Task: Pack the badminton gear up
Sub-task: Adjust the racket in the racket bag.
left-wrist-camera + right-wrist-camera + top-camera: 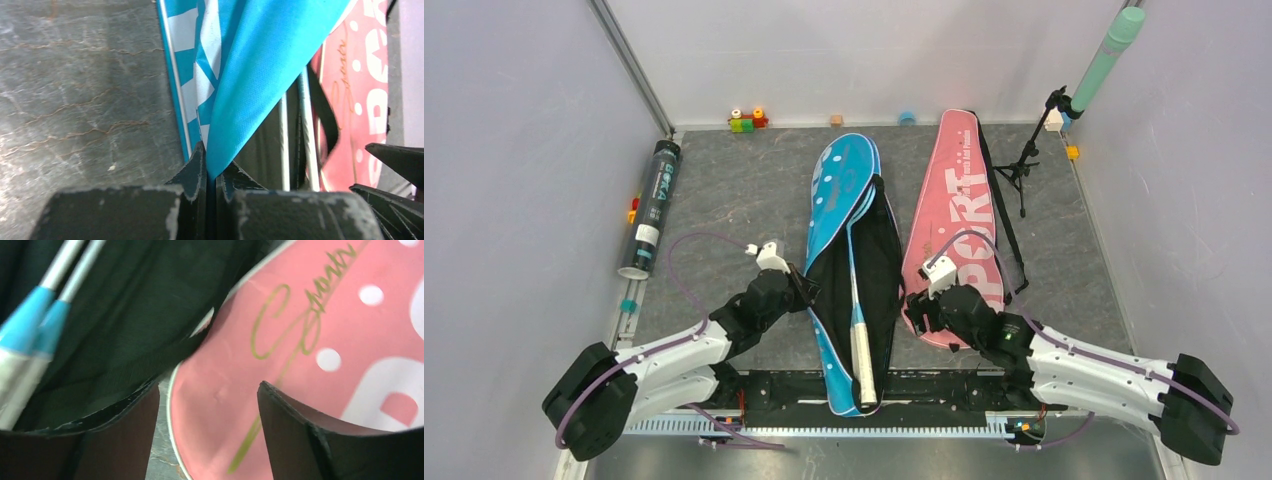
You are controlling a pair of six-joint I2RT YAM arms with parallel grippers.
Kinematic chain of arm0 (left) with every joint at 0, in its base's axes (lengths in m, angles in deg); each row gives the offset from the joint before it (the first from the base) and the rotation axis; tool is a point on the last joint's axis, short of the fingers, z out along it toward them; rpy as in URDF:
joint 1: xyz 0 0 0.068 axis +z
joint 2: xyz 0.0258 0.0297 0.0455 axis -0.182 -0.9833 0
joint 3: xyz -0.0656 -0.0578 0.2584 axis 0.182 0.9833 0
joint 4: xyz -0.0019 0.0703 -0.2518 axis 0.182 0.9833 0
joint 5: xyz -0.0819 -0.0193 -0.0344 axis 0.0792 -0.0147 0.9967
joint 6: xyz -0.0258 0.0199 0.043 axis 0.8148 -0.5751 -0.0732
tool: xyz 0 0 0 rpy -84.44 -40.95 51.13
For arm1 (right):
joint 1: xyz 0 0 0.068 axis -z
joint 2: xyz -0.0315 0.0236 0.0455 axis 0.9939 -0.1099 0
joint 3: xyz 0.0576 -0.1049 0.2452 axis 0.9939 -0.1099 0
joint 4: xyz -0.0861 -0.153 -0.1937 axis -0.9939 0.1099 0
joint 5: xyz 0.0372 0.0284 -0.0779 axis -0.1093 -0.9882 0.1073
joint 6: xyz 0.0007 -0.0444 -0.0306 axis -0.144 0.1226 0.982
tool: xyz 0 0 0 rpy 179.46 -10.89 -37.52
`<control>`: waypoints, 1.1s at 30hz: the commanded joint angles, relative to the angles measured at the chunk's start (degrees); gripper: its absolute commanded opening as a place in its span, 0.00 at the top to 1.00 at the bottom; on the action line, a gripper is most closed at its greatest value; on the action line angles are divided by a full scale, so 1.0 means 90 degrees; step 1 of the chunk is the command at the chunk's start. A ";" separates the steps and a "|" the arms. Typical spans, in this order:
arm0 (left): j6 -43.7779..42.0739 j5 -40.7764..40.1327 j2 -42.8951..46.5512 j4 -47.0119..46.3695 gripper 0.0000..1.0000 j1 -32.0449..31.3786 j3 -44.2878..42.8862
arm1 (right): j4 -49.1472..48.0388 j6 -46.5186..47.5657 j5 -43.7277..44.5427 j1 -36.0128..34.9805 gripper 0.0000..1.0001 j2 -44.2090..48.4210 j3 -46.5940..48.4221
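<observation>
The blue racket bag lies open at mid-table, showing its black lining. Two rackets with blue collars and white handles rest inside. My left gripper is shut on the bag's blue flap and holds it up off the left edge. The pink "SPORT" bag lies closed beside it on the right. My right gripper hovers open over the pink bag's near end, with nothing held. A dark tube lies along the left wall.
A small black tripod with a mint-green pole stands at the back right, next to the pink bag's black strap. Coloured toy blocks line the back wall. The right fingers show at the left wrist view's edge.
</observation>
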 commanded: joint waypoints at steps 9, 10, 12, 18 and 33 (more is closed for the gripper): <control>-0.0416 0.0312 0.0166 -0.0564 0.98 0.0014 0.0019 | -0.1954 0.0324 -0.3630 -0.0019 0.02 0.0823 -0.0440; -0.0406 0.0284 0.0195 -0.0564 0.98 0.0014 0.0046 | -0.2037 0.0288 -0.3798 -0.0033 0.02 0.0784 -0.0480; -0.0392 0.0258 0.0203 -0.0561 0.98 0.0015 0.0069 | -0.2186 0.0105 -0.4013 -0.0080 0.02 0.0559 -0.0560; -0.0377 0.0266 0.0201 -0.0576 0.98 0.0013 0.0078 | -0.3407 -0.0743 -0.4558 -0.0295 0.02 -0.0565 -0.0878; -0.0383 0.0627 0.0050 -0.0933 0.98 -0.0035 0.0184 | -0.5712 -0.2212 -0.3181 -0.0307 0.02 -0.2717 -0.0182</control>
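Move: The racket handle's middle lies about 13 cm to the right hand's left, 12 cm back and some 6 cm below. The opened blue bag's middle is roughly 15 cm left and 9 cm ahead of this hand; the pink bag's is about 11 cm right and 20 cm ahead. From the left hand, which is already pinching the blue bag's edge, the handle lies some 13 cm right and 17 cm back, about 5 cm below. Opening fully, the right hand arcs up and down, some 12 cm left and 7 back, towards the racket handle. ##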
